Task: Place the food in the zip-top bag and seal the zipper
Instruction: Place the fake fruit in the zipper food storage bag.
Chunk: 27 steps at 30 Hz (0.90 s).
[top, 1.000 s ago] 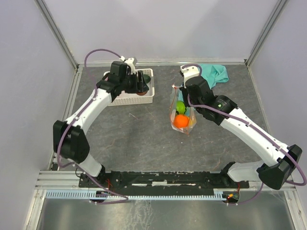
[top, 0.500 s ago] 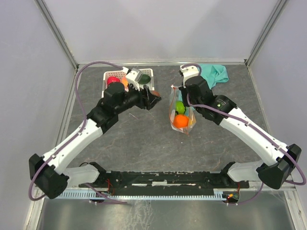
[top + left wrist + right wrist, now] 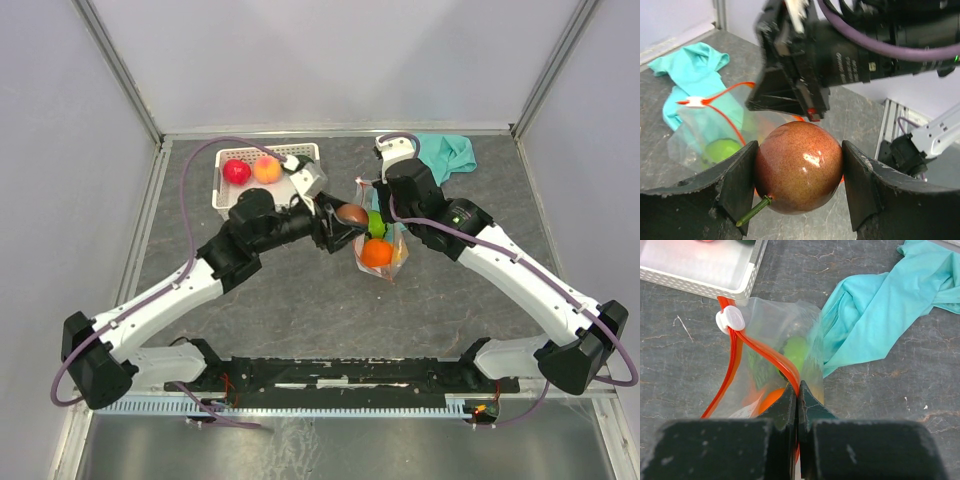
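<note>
My left gripper (image 3: 345, 216) is shut on a brownish-red round fruit (image 3: 799, 166) with a green stem and holds it right beside the mouth of the zip-top bag (image 3: 380, 240). My right gripper (image 3: 798, 390) is shut on the bag's red-orange zipper (image 3: 760, 351) and holds the mouth up and open. Inside the bag lie a green fruit (image 3: 797, 351) and an orange fruit (image 3: 377, 253). A white slider (image 3: 730, 320) sits at the zipper's far end. A red fruit (image 3: 236, 171) and a peach fruit (image 3: 266, 169) lie in the white basket (image 3: 224, 200).
A teal cloth (image 3: 448, 153) lies at the back right, just behind the bag, and shows in the right wrist view (image 3: 875, 315). The white basket's corner (image 3: 715, 285) is close to the bag's far end. Grey walls ring the table.
My left arm lifted out of the basket with the brownish fruit and swung right to the bag's mouth. The red and peach fruits are now uncovered. The right arm and bag stayed still.
</note>
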Tool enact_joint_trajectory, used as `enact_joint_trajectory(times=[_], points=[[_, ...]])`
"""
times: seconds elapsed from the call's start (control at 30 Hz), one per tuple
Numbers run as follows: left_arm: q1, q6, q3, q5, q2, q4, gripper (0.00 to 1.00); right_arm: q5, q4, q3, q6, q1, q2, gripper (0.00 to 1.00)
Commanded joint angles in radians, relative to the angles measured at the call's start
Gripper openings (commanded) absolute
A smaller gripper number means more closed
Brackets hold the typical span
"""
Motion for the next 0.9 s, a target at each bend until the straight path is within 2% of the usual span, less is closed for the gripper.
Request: enact_joint_trajectory(times=[0.0,0.43,0.63,0.73,0.87], points=[[-0.061,0.117,0.05,0.02,0.038,0.06,0.38,0.0,0.045,0.012,0.017,-0.004,-0.015,0.02],[-0.168,0.232,0.088,-0.116,0.162,-0.017,0.42,-0.001,0.047,0.007,0.022,-0.004,-0.019,0.02],[-0.184,0.233,0.088,-0.287,0.193,-0.044,0.43,-0.004,0.047,0.008,0.02,-0.004,-0.017,0.02],[-0.186,0.228,0.088,-0.344,0.2,-0.056,0.49,-0.004,0.049,0.007,0.019,-0.004,-0.017,0.02],[-0.187,0.221,0.09,-0.35,0.211,-0.06,0.59,-0.007,0.053,0.005,0.019,-0.004,-0.013,0.02]])
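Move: The zip-top bag's open mouth, where the brown fruit gripped by the left hand is headed, lies about 6 cm to that hand's right, 3 cm ahead and 10 cm below. Inside the bag, the orange is some 4 cm ahead, 7 cm right and 15 cm down, with the green vegetable 5 cm beyond it; the teal cloth sits roughly 23 cm ahead and 17 cm right. From the right hand, the mouth is about 4 cm left, level fore and aft, slightly below. The brown fruit, still pinched in the left fingers, is lowered about 8 cm and carried some 5 cm right to the bag's open mouth, easing back a little first, then forward again. The left wrist tips its fingers down by about 15 degrees, its grip unchanged, while the right hand stays put and keeps the zipper rim pinched. ##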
